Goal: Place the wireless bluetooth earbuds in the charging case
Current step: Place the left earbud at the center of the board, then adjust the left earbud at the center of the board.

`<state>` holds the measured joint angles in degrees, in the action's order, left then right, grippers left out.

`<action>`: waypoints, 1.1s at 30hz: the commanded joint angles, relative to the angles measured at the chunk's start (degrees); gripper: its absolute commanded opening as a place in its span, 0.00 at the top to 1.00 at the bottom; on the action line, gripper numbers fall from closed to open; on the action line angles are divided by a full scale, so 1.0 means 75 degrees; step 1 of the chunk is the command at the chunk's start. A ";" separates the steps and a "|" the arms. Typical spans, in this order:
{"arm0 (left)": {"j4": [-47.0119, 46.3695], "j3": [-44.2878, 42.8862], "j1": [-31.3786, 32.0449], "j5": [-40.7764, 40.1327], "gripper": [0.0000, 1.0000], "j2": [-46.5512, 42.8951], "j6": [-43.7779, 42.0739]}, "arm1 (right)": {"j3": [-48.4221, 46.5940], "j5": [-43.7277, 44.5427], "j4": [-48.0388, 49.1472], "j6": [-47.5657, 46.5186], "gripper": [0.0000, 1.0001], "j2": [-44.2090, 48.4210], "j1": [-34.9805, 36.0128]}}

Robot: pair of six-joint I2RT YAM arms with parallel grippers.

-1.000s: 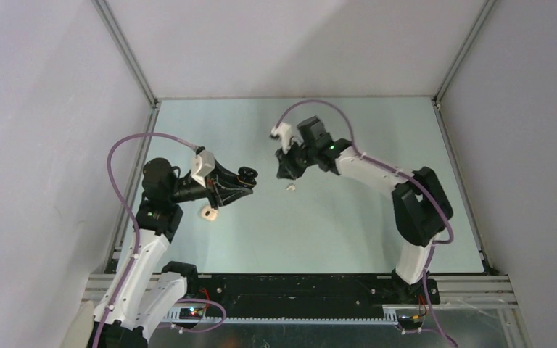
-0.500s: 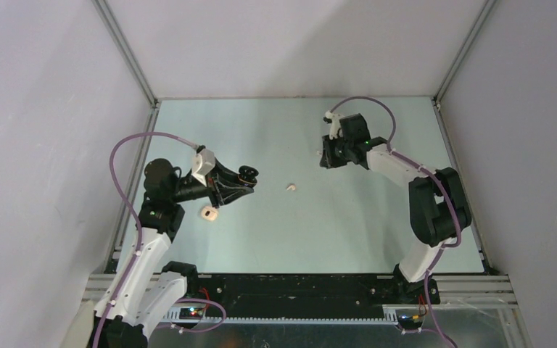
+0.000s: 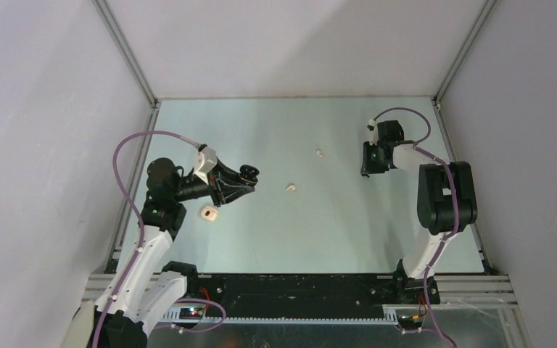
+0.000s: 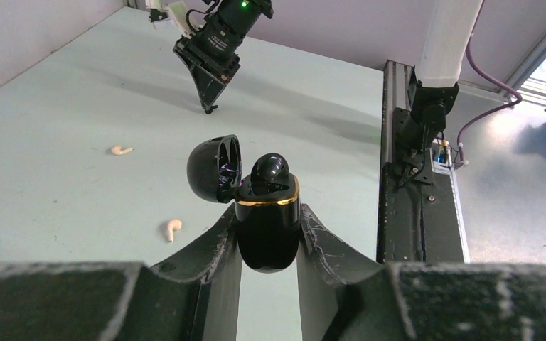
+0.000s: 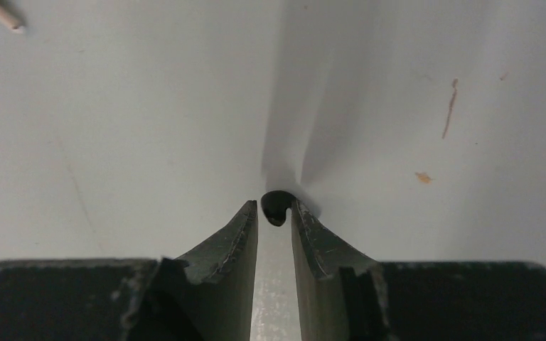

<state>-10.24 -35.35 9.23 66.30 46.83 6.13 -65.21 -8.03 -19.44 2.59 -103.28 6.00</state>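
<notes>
My left gripper (image 3: 250,174) (image 4: 268,209) is shut on the black, gold-rimmed charging case (image 4: 268,227), held above the table's left side. Its lid (image 4: 215,169) stands open and one black earbud (image 4: 270,169) sits in it. My right gripper (image 3: 366,172) (image 5: 275,210) points down at the table on the right. Its jaws are slightly open, with a second black earbud (image 5: 273,202) lying between the fingertips, against the right one. Two beige earbuds (image 3: 290,187) (image 3: 319,153) lie mid-table; the left wrist view shows these beige earbuds too (image 4: 173,229) (image 4: 121,150).
A small beige case (image 3: 209,213) lies on the table just below my left gripper. The metal frame rail (image 3: 127,196) borders the table on the left and the black base rail (image 4: 405,206) runs along its near edge. Brown marks (image 5: 451,106) dot the surface near my right gripper.
My right arm has swung from the table's middle to the right side and lowered over the black earbud, uncovering the farther beige earbud; its jaws have parted a little. The left arm has stayed put.
</notes>
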 commanded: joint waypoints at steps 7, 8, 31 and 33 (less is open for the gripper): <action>-0.0326 0.0040 0.0053 -0.0057 1.00 -0.0033 0.0164 | -0.0003 -0.0083 0.0038 0.0073 0.65 -0.0223 -0.0189; -0.0332 0.0033 0.0048 -0.0059 1.00 -0.0027 0.0165 | -0.0002 -0.0088 0.0023 0.0043 0.65 -0.0128 -0.0211; -0.0332 0.0032 0.0083 -0.0045 1.00 -0.0041 0.0144 | -0.0029 -0.2158 -0.0462 0.0348 0.52 -0.0336 -0.0471; -0.0334 0.0029 0.0084 -0.0048 1.00 -0.0032 0.0144 | -0.0028 -0.2201 -0.0467 0.0361 0.52 -0.0323 -0.0448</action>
<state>-11.14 -35.35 9.63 66.17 46.83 6.63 -65.21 -20.43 -22.37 4.32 -105.23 2.28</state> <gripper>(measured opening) 0.329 0.481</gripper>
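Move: The black left earbud is in the right fingertips; its spot on the board lies roughly 1 cm to the right and 2 cm below that hand, level fore and aft. The farther pale earbud is some 9 cm ahead and 16 cm left of the right hand, the nearer pale earbud about 4 cm back and 26 cm left, both about 3 cm below. From the left hand, the spot is around 19 cm ahead, 38 cm right and 26 cm lower. Down about 1 cm and a little to the right, the right hand brings the black earbud to the board, then stays nearly in place while its fingers open to let go. Staying low, it next draws back about 1.5 cm and swings some 2.5 cm left, the fingertips tilting left by about 10 degrees. The left hand keeps holding the open case aloft. ##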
